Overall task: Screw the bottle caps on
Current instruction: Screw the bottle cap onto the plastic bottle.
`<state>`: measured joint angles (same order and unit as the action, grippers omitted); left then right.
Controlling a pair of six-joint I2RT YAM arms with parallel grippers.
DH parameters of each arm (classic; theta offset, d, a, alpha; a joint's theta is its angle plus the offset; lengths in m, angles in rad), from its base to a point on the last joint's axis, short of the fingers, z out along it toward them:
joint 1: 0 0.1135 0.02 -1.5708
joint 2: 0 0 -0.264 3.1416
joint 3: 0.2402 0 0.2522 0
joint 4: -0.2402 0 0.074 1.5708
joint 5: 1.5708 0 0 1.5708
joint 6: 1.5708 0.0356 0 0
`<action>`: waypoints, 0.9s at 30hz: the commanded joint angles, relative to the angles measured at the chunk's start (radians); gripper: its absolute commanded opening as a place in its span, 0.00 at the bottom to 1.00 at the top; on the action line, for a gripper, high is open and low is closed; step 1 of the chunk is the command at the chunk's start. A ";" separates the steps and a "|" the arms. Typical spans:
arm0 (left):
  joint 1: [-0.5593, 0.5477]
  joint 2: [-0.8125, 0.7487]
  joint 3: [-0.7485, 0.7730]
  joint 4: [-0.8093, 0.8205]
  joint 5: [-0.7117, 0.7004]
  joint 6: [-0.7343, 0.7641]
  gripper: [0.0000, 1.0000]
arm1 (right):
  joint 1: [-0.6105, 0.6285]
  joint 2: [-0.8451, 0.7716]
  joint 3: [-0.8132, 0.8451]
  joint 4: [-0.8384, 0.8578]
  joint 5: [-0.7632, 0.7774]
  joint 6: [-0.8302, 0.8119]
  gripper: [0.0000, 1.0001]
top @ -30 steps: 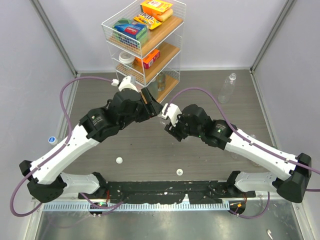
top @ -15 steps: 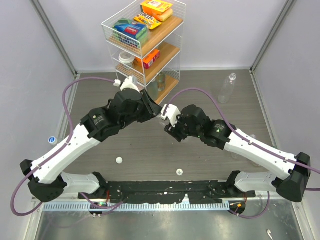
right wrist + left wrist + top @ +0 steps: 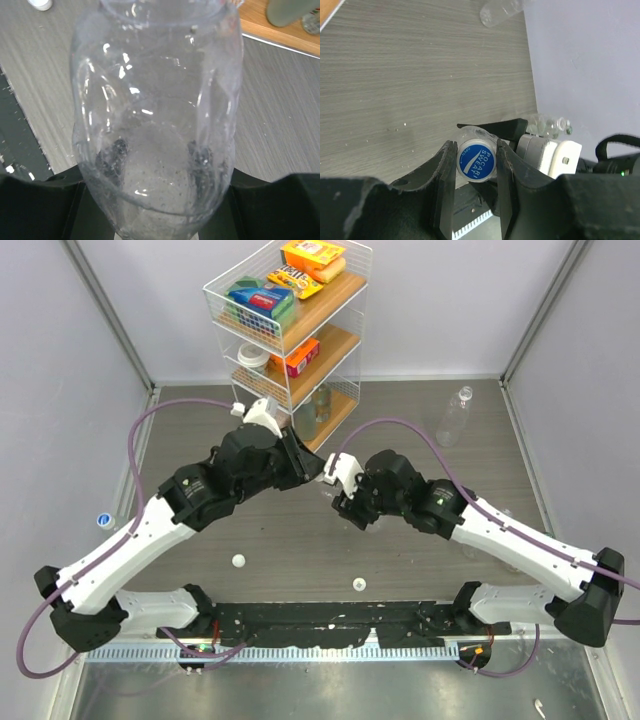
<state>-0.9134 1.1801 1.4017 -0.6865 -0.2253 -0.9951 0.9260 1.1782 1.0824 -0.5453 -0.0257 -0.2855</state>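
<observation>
My left gripper point(image 3: 476, 167) is shut on a white bottle cap point(image 3: 475, 161) with a blue "POCARI SWEAT" top, one finger on each side. The cap sits at the neck of a clear bottle point(image 3: 155, 125) that fills the right wrist view. My right gripper point(image 3: 155, 210) is shut on that bottle's body. In the top view the two grippers meet above the table's middle, left gripper point(image 3: 312, 468) facing right gripper point(image 3: 342, 488). The bottle itself is almost hidden between them there.
Two loose white caps point(image 3: 238, 561) point(image 3: 358, 584) lie near the front. A blue-rimmed cap point(image 3: 103, 521) lies far left. Another clear bottle point(image 3: 452, 418) lies back right. A wire shelf rack point(image 3: 290, 320) with boxes stands at the back.
My left wrist has shifted and turned slightly at the cap, its elbow moving a little left. The right arm has barely moved and still holds the bottle.
</observation>
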 commanded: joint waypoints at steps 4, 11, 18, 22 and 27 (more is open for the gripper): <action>-0.005 -0.092 -0.161 0.320 0.377 0.157 0.00 | 0.005 -0.091 0.037 0.054 -0.313 -0.058 0.01; -0.005 -0.122 -0.202 0.404 0.596 0.329 0.00 | 0.004 -0.117 0.051 0.047 -0.430 -0.081 0.01; -0.005 -0.082 -0.168 0.349 0.698 0.461 0.00 | 0.004 -0.123 0.056 0.045 -0.456 -0.084 0.01; -0.005 -0.079 -0.149 0.311 0.663 0.477 0.00 | 0.004 -0.121 0.057 0.041 -0.425 -0.081 0.01; -0.005 -0.091 -0.119 0.245 0.619 0.498 0.68 | 0.005 -0.132 0.033 0.025 -0.416 -0.118 0.01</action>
<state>-0.8864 1.0584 1.2545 -0.4458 0.2722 -0.5461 0.9077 1.0447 1.0824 -0.6750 -0.3691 -0.3614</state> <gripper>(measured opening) 0.560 0.553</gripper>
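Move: The left gripper already has the blue-topped bottle cap between its pads; the plastic bottle's middle lies about 8 cm below it and 4 cm to the right, neither ahead nor back. From the right gripper, which holds the bottle, the cap is some 12 cm higher, 6 cm left and 1 cm ahead. Far below the left gripper, by about 33 cm, lie two loose caps: one 15 cm back and 10 cm right, the other 10 cm back and 18 cm left. Keep the left pads pinched on the cap and draw both grippers back towards the base together, about 6 cm and slightly up, the left one also easing rightward. Meanwhile turn the left wrist clockwise some 35 degrees with its fingers tipping up, and swing the bottle counter-clockwise roughly 15 with the right. Finish by opening the left fingers; the right keeps its grip. ##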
